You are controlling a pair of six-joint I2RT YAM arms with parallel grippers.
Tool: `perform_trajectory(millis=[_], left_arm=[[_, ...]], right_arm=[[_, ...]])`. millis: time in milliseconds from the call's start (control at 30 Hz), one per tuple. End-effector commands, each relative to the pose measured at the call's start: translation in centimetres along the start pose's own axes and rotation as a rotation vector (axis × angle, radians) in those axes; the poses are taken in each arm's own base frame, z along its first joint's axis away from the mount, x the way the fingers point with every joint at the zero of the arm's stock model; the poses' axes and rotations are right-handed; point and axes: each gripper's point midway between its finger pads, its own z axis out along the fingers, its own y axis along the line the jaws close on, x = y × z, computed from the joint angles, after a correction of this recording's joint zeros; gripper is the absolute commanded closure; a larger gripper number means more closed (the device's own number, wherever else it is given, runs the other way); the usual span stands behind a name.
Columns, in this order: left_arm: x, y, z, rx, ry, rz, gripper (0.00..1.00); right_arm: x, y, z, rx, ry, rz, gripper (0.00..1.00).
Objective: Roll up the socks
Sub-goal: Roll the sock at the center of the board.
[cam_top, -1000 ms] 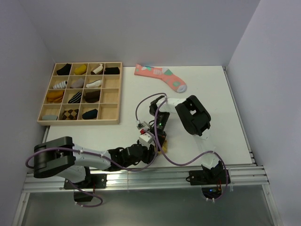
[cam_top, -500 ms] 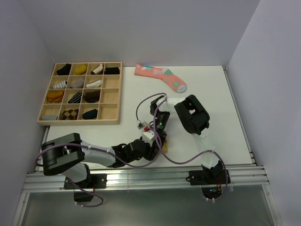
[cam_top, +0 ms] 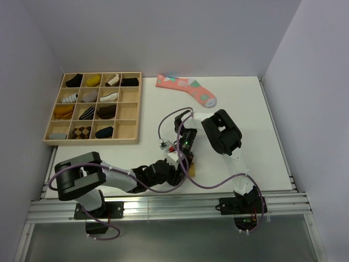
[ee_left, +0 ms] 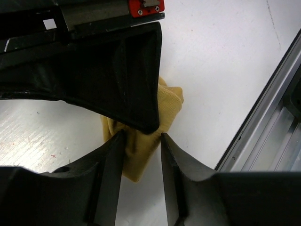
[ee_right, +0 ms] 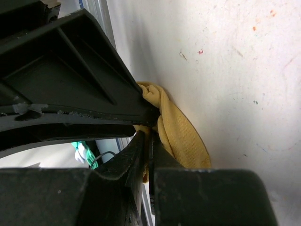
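One of the socks, the mustard-tan one (cam_top: 191, 168), lies bunched on the white table close to the front edge. My right gripper (cam_top: 184, 160) reaches down onto it from behind and is shut, pinching a fold of the sock (ee_right: 181, 134) between its fingertips (ee_right: 149, 134). My left gripper (cam_top: 175, 173) comes in low from the left. Its jaws (ee_left: 142, 135) stand open around the near end of the sock (ee_left: 171, 106). The left finger (ee_left: 110, 165) touches the fabric and the right finger (ee_left: 171, 165) stands apart from it. The right gripper's black body hides most of the sock.
A wooden compartment tray (cam_top: 126, 131) with rolled socks sits at the back left. A long pink sock (cam_top: 188, 89) lies at the back centre. A purple cable (cam_top: 218, 185) loops over the table. The metal front rail (ee_left: 273, 122) runs just beside the grippers.
My left arm has shifted a little, its gripper staying at the sock, and its jaws have narrowed a little. The right gripper has stayed shut in place.
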Motion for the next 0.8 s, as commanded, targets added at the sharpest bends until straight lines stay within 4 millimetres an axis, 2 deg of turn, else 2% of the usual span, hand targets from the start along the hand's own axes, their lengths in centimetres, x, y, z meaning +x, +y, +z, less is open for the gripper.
perform_trajectory(millis=[0, 67, 200, 367, 533, 767], left_arm=[[-0.2, -1.3, 0.6, 0.054, 0.007, -0.017, 0.63], [0.3, -1.2, 0.8, 0.048, 0.019, -0.03, 0.67], [1.2, -0.9, 1.0, 0.037, 0.044, -0.062, 0.83], [2.0, -0.9, 1.4, 0.02, 0.069, -0.116, 0.99], [3.2, -0.7, 1.6, -0.005, 0.093, -0.137, 1.0], [3.5, -0.7, 1.5, -0.016, 0.092, -0.149, 0.99]], right_arm=[[0.1, -1.2, -0.9, 0.053, 0.024, -0.027, 0.95], [0.1, -1.4, -1.0, 0.073, 0.024, -0.028, 0.95], [-0.3, -1.9, -1.1, 0.116, 0.003, -0.033, 0.92], [-1.0, -1.9, -1.7, 0.181, -0.036, -0.048, 0.75], [-2.3, -1.1, -3.0, 0.237, -0.096, -0.095, 0.65], [-3.8, -1.2, -5.5, 0.314, -0.197, -0.071, 0.63]])
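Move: The mustard sock lies bunched at the left hand's open fingertips, its middle about 3 cm to the right, 2 cm ahead and 1 cm below. The front rail runs some 11 cm straight back, and the pink sock lies roughly 37 cm straight ahead. The right hand already pinches the mustard sock near its left side, with the sock's middle about 2 cm to its right, 1 cm ahead and 1 cm below. The left hand slides about 2.5 cm to the right into the bunched mustard sock, tilting slightly, while its half-open fingers shut fully and pinch the near side of the roll. The right hand keeps its pinch at first and drifts about 1 cm right alongside; once the left fingers are nearly shut it opens to about a third, lets go, and draws some 3.5 cm forward and a little up, its fingers tipping about 15 degrees steeper. ##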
